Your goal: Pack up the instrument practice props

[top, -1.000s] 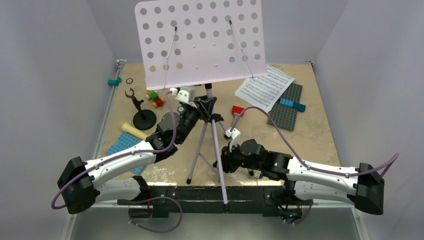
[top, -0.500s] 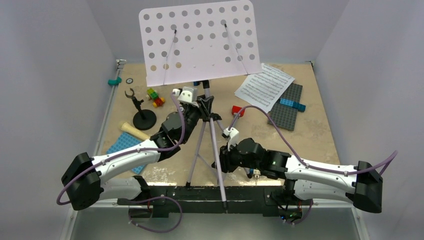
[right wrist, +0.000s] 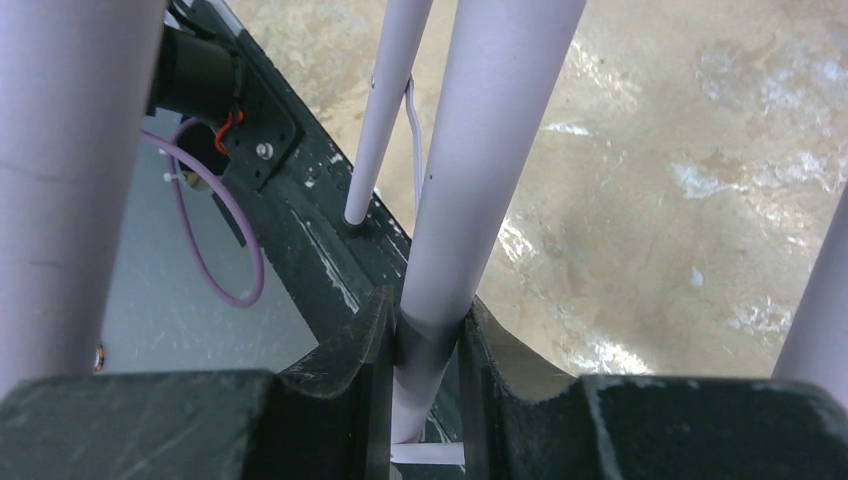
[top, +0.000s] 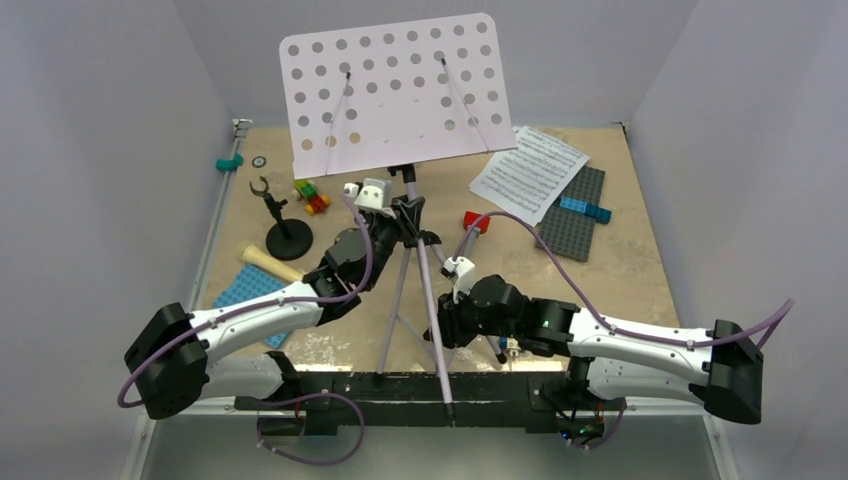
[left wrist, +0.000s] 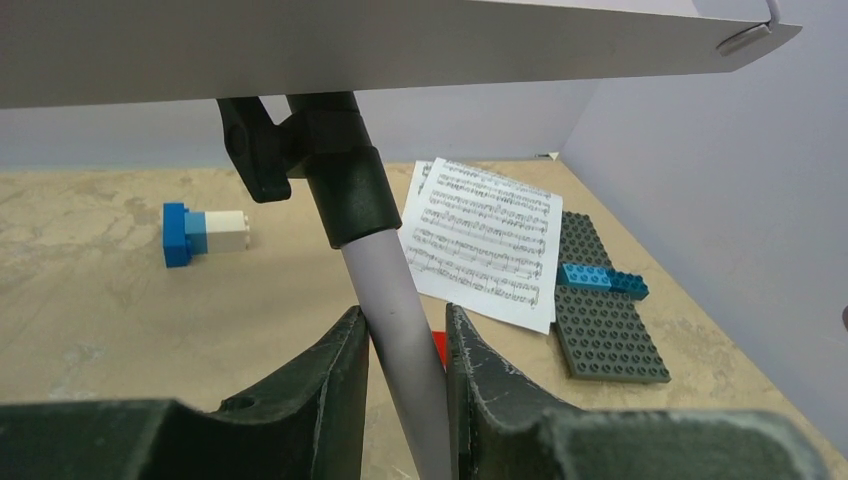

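Observation:
The lilac perforated music stand [top: 395, 95] stands upright in the middle on its thin tripod. My left gripper [top: 398, 226] is shut on its pole [left wrist: 392, 310] just under the black collar; my left gripper [left wrist: 405, 345] has a finger on each side of the tube. My right gripper [top: 438, 326] is shut on one tripod leg [right wrist: 480, 180] low down, near the front rail; my right gripper [right wrist: 428, 330] pinches that tube. White sheet-music pages [top: 528, 172] lie at the back right. A cream microphone [top: 268, 262] and a black round-base mic stand [top: 287, 238] are on the left.
A grey baseplate [top: 572, 215] with a blue brick [top: 584, 208] lies under the pages' edge. A red-headed hammer lies by the tripod, coloured bricks [top: 311, 195] at the back left, a blue baseplate [top: 245, 290] under my left arm. A blue-and-white brick [left wrist: 205, 232] sits behind the stand.
The stand's desk has sunk lower and looks smaller in the top view, drifting slightly left. Both arms moved with it, keeping their grips on pole and leg.

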You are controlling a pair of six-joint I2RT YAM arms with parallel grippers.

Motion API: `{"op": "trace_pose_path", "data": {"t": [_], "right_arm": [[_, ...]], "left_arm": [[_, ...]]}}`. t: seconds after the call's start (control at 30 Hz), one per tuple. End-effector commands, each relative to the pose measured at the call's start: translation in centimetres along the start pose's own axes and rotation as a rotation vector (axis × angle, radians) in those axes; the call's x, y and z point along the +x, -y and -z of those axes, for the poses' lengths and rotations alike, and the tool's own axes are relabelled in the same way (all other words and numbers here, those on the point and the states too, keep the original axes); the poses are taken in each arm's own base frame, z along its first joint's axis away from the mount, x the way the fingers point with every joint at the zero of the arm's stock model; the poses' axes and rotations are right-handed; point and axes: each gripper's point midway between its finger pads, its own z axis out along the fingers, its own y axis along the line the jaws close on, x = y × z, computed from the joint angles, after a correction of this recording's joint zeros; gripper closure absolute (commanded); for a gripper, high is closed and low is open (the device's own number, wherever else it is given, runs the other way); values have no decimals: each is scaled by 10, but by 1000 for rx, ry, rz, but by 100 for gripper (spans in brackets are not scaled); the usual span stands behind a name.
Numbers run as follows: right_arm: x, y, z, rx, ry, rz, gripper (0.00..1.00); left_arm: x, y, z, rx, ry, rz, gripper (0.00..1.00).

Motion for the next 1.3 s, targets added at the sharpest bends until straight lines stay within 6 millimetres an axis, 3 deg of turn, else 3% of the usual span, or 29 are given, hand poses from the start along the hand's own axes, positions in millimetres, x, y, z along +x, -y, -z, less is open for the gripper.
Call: {"op": "trace_pose_path", "data": {"t": [0.0,0.3,0.67,0.97,1.27], "right_arm": [[-120,-70,39,-200,400,67,100],[-112,-66,28,-176,354,69,100],[-83,-29,7,-68,291,103,100],[-70,-21,-8,-40,230,118,100],[-62,-11,-17,-11,204,122,100]], "left_arm": [[30,27,1,150,-75,-65,100],[58,23,-4,132,-128,-79,100],[124,-2,-6,72,-248,-94,100],[161,-7,-5,73,-325,-88,100],[176,-13,-2,62,-341,-72,100]]}}
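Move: The left fingers already hold the music stand's upper pole, with the table top they lower towards straight below, some 28 cm down. The stand's desk is about 12 cm ahead, 4 cm left and 15 cm above; the red hammer lies roughly 15 cm ahead and 13 cm right, 27 cm down. The right fingers already grip a tripod tube, the table top straight below by about 14 cm; the toy car is 6 cm ahead and 16 cm right, 13 cm down. With the pole between its fingers, the left hand sinks towards the table and edges right; after about 10 cm the pole comes out and the fingers snap shut empty as the hand goes on down to some 16 cm in all, wrist tipping down and rolling. The right hand keeps its hold on the tube, easing down about 4 cm, first slightly back, then forward. ##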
